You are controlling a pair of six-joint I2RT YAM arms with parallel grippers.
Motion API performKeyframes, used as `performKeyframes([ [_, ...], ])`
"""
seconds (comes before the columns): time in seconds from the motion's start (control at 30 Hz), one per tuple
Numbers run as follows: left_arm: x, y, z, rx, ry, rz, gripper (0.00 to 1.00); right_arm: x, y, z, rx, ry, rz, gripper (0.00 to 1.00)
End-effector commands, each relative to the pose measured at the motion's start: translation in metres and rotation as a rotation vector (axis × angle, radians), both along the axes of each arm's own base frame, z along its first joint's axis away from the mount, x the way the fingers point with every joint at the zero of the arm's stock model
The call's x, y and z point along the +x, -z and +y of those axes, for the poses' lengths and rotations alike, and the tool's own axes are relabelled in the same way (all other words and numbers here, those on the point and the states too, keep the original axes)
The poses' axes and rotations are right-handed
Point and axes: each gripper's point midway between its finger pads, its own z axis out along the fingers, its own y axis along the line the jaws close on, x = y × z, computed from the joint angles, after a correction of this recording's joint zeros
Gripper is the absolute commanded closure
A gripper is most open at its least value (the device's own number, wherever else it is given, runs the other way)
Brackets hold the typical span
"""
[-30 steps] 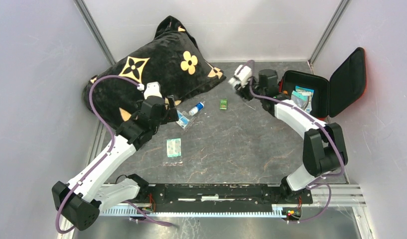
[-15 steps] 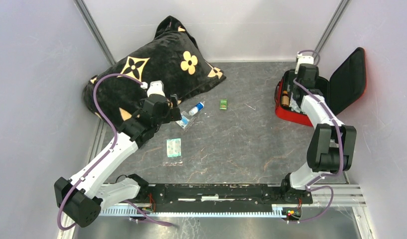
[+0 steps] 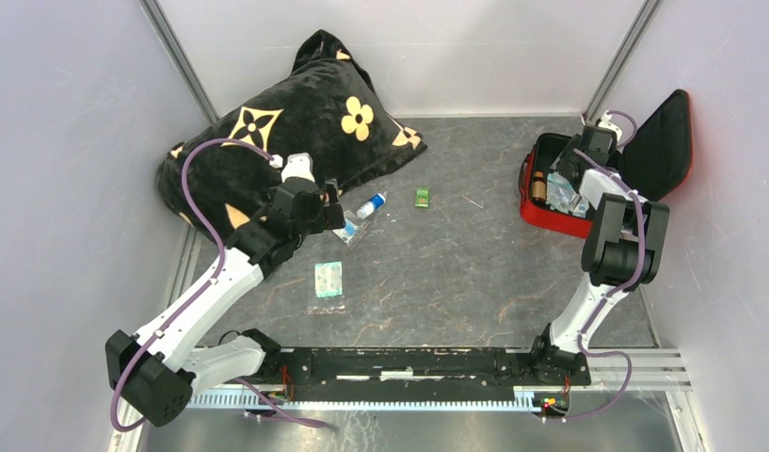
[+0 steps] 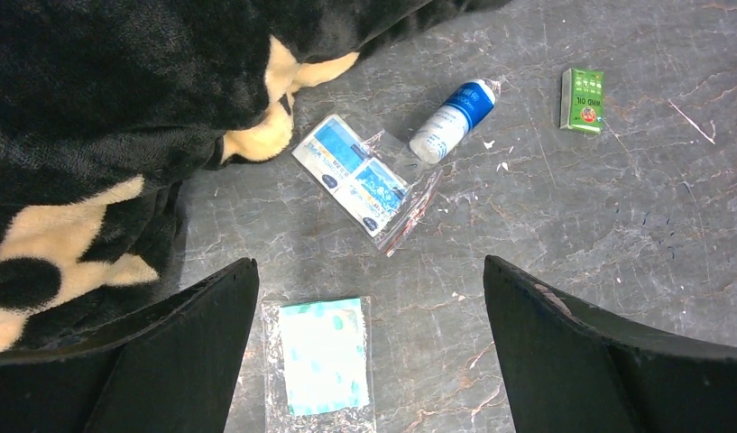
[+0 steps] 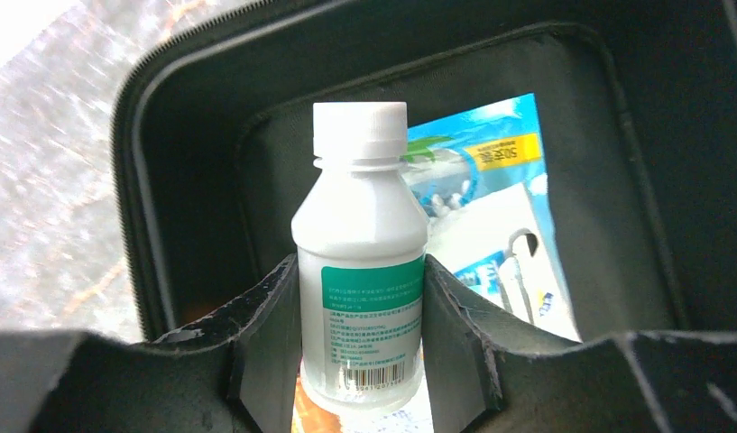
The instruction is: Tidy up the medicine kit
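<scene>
The red medicine kit lies open at the right, its black lid propped up. My right gripper is over the open case and shut on a white bottle with a green label; packets lie in the black lining below. My left gripper hovers open and empty above loose items: a blue-and-white sachet bag, a small blue-capped bottle, a green box and a teal-spotted pad in clear wrap.
A big black pillow with gold flowers fills the back left, right beside my left gripper. Grey walls close in the table on three sides. A brown vial lies in the kit's left part.
My right arm has swung from the table's middle back to the open kit and now hangs inside it with the bottle. My left gripper has edged slightly right.
</scene>
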Motion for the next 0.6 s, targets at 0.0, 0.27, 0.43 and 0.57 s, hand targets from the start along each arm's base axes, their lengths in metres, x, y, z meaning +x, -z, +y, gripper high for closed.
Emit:
performKeyframes([
  [0.0, 0.009, -0.02, -0.002, -0.04, -0.019, -0.057, 0.0, 0.034, -0.035, 0.002, 0.182, 0.066, -0.254, 0.57],
  [0.27, 0.008, -0.019, 0.002, -0.029, -0.032, -0.059, 0.0, 0.026, -0.04, 0.0, 0.199, 0.104, -0.267, 0.36],
  [0.43, 0.009, -0.018, 0.001, -0.025, -0.03, -0.056, 0.0, 0.022, -0.055, 0.003, 0.189, 0.084, -0.284, 0.26],
  [0.57, 0.01, -0.017, 0.001, -0.022, -0.03, -0.054, 0.0, 0.014, -0.076, 0.019, 0.166, 0.003, -0.299, 0.28],
])
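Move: My right hand already holds the white bottle over the case; its spot on the case floor, in the far left part, lies about 7 cm ahead, 3 cm left and 7 cm below. The amber bottle lies on the floor some 2 cm ahead and 4 cm left of this hand, the blue packet about 6 cm ahead and 5 cm right. From my left hand, that spot is roughly 27 cm ahead, 50 cm right and 18 cm lower. I ease the white bottle about 2 cm forward over the case floor with my right hand, rising slightly as the wrist tips its fingers up and rolls its left side higher, some 15 degrees in all. Then I open the fingers and let go of the bottle, drawing back a touch and lifting another centimetre. ##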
